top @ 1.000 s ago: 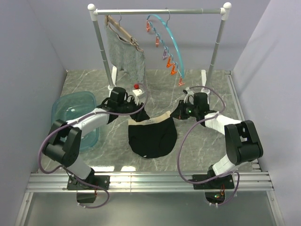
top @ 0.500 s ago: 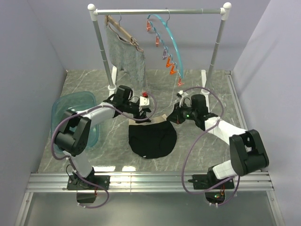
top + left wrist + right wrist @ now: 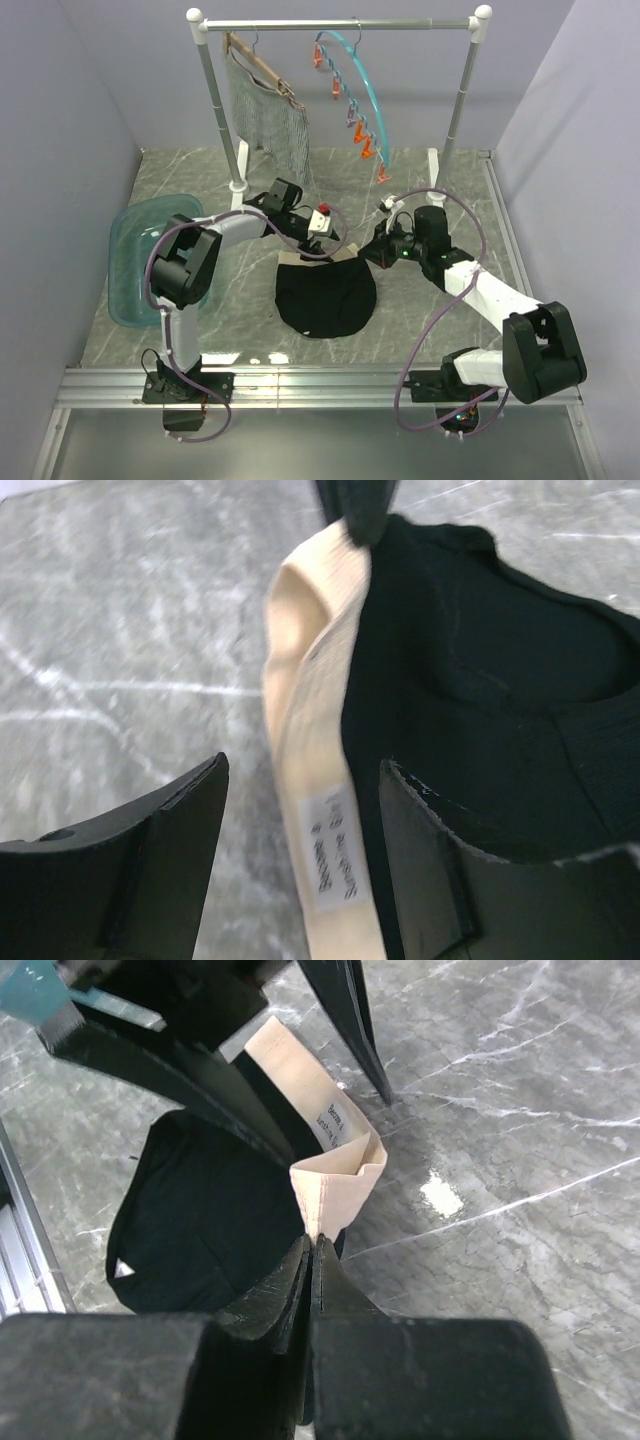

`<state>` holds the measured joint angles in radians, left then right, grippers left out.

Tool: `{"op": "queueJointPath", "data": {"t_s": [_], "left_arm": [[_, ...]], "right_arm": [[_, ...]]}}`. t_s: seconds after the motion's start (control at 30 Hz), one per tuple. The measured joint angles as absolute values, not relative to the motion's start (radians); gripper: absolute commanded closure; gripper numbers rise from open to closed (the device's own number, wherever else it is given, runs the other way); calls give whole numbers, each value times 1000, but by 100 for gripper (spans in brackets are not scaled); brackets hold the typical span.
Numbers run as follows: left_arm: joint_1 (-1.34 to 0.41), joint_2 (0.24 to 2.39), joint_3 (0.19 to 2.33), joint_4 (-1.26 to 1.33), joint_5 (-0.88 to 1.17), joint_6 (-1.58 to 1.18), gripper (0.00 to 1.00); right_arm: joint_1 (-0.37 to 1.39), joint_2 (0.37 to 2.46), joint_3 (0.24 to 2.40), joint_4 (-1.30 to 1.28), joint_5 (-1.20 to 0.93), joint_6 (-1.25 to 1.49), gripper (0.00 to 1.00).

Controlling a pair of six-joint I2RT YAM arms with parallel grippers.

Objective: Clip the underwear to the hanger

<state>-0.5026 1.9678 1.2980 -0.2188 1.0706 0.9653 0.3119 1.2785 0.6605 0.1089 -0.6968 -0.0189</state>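
The black underwear (image 3: 325, 297) lies on the marble table with its pale waistband (image 3: 318, 262) lifted. My right gripper (image 3: 315, 1243) is shut on the waistband's folded right corner (image 3: 333, 1175). My left gripper (image 3: 302, 770) is open and straddles the waistband (image 3: 318, 810) near its label, one finger (image 3: 150, 865) on the table side and the other finger (image 3: 450, 870) over the black fabric (image 3: 480, 670). In the top view the left gripper (image 3: 330, 243) is close to the right gripper (image 3: 372, 251). The teal hanger (image 3: 366, 85) with orange and purple clips (image 3: 366, 150) hangs from the rail.
A white rack with a metal rail (image 3: 340, 24) stands at the back. A brown wooden hanger with grey mesh cloth (image 3: 268, 115) hangs on the rail's left part. A teal plastic tub (image 3: 132, 265) sits at the table's left edge.
My left gripper has slid right along the waistband toward the right gripper and its jaws have spread wider. The right gripper has kept its hold on the corner.
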Motion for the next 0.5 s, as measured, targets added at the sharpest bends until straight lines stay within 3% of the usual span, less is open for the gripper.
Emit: {"op": "queueJointPath", "data": {"t_s": [0.23, 0.33, 0.5], "left_arm": [[-545, 2033, 1367, -258, 1099, 957, 35], [-553, 2067, 1400, -266, 1105, 926, 42], [-548, 2092, 1423, -292, 1106, 893, 74]], "right_arm": [[312, 1254, 652, 116, -695, -47, 100], [312, 1240, 639, 116, -691, -54, 100], [312, 1219, 627, 119, -674, -62, 100]]}}
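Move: The stretch of underwear waistband that the left gripper straddles next lies about 3 cm to its right and 2 cm below, roughly level in reach. The printed label is almost directly under the left hand point. The waistband corner in the right gripper is some 10 cm to the left hand's right, and the black body's middle is about 10 cm back from the left hand. From the right gripper, the stretch aimed at is roughly 7 cm to the left and 3 cm lower. Bring the left gripper about 2.5 cm to the right along the waistband towards the right gripper while sinking some 2 cm, rolling the forward side down about 10 degrees. As it arrives, start closing the fingers from about two-thirds open to under half, one finger on each side of the band just past the label. Keep the right gripper shut on its corner, nearly still. ##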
